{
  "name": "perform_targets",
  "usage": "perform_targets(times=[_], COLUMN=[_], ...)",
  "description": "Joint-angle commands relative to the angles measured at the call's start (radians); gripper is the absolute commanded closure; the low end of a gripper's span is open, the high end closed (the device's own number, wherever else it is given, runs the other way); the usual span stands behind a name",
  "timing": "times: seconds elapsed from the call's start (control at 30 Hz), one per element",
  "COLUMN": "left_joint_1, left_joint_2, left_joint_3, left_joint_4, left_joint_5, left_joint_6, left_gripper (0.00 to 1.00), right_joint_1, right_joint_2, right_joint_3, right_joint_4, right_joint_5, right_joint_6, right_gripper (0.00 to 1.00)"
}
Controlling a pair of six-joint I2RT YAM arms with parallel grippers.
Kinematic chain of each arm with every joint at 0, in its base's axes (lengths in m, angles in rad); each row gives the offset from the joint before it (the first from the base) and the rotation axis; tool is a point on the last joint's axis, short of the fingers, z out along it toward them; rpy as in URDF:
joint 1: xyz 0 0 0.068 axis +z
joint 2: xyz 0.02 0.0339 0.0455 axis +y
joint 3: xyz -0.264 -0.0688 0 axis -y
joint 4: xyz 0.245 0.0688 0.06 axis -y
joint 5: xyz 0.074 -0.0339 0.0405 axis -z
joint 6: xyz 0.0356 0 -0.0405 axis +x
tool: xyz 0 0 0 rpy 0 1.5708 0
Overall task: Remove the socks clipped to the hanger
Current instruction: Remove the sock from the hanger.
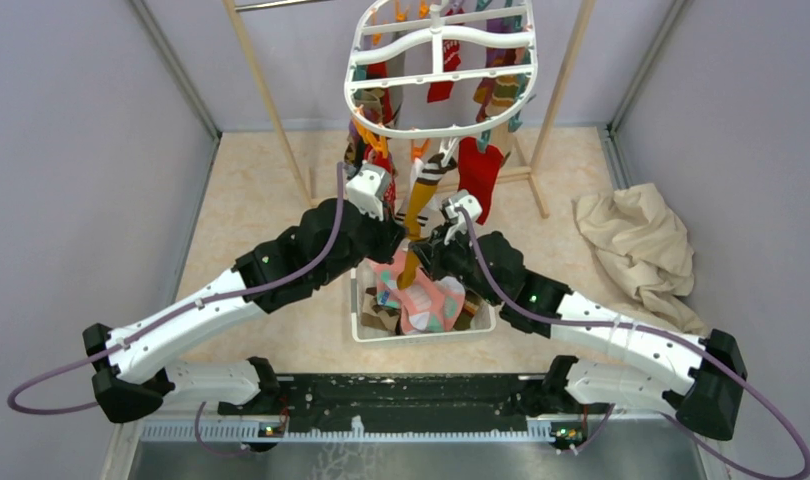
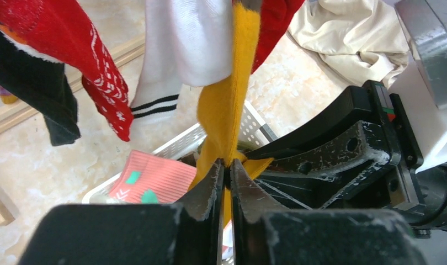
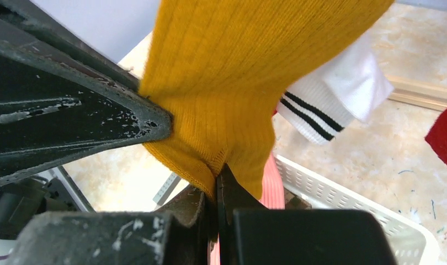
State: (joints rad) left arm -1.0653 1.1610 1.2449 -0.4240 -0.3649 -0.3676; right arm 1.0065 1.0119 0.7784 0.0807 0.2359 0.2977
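Observation:
The white oval hanger [image 1: 441, 70] hangs at the top centre with several socks clipped under it. A mustard-yellow sock [image 1: 418, 212] dangles from it over the basket. My left gripper [image 1: 397, 236] is shut on this yellow sock [image 2: 224, 110] low down, with fabric pinched between the jaws [image 2: 227, 165]. My right gripper [image 1: 428, 250] is shut on the same yellow sock [image 3: 238, 66] at its side edge, right beside the left one. A red sock [image 1: 478, 175] and a white sock with black stripes [image 2: 171, 55] hang close behind.
A white slotted basket [image 1: 357, 310] on the floor below holds a pink sock [image 1: 421, 300] and others. The wooden rack's poles [image 1: 266, 100] flank the hanger. A beige cloth [image 1: 636, 245] lies at the right. Grey walls close both sides.

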Motion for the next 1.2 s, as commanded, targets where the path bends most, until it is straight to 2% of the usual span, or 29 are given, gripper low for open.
perform_targets(times=[0.0,0.07,0.13,0.37,0.63,0.77,1.17], left_joint_1=[-0.006,-0.007,-0.004,-0.004,0.027,0.076,0.130], left_joint_2=[-0.001,0.007,0.021,0.103,0.219,0.225,0.214], left_joint_3=[0.006,0.020,0.053,0.227,0.397,0.402,0.369], left_joint_4=[0.031,0.026,0.020,0.023,0.022,0.028,0.033], left_joint_5=[0.007,-0.003,-0.014,-0.008,-0.005,0.033,0.018], left_joint_6=[0.001,0.011,0.025,0.073,0.123,0.104,0.085], left_gripper=[0.77,0.61,0.54,0.45,0.41,0.40,0.43], right_joint_1=[0.010,0.009,0.009,0.010,0.009,0.010,0.009], right_joint_2=[-0.066,-0.077,-0.083,-0.087,-0.093,-0.096,-0.086], right_joint_3=[-0.021,-0.030,-0.036,-0.057,-0.084,-0.092,-0.082], right_joint_4=[0.008,-0.001,-0.009,-0.014,-0.040,-0.054,-0.043], right_joint_5=[0.032,0.033,0.034,0.032,0.073,0.096,0.089], right_joint_6=[0.017,0.017,0.013,0.013,0.002,-0.004,-0.016], right_gripper=[1.00,1.00,1.00,1.00,1.00,1.00,1.00])
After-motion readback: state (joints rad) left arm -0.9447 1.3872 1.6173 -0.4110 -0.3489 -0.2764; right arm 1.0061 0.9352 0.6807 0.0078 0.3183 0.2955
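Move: The white clip holding the mustard sock's cuff is about 9 cm ahead, 8 cm right and 12 cm above the left hand. The white sock hangs roughly 9 cm ahead, 3 cm right and 5 cm above this hand; the red sock 10 cm ahead, 13 cm right and 4 cm above. From the right hand, already gripping the mustard sock, that clip lies some 10 cm ahead, 4 cm right and 17 cm up, while the basket sits almost straight below, about 22 cm down. Up first, about 9 cm and drifting right, then forward: the left hand lets go of the mustard sock, opens to a bit over half, and reaches some 7 cm outward in all, easing back left near the end so its spread fingers come up to the sock's cuff just below the white clip, tips tilting up slightly. The right hand keeps its pinch on the sock and draws it down and to the right, roughly 4 cm down. ##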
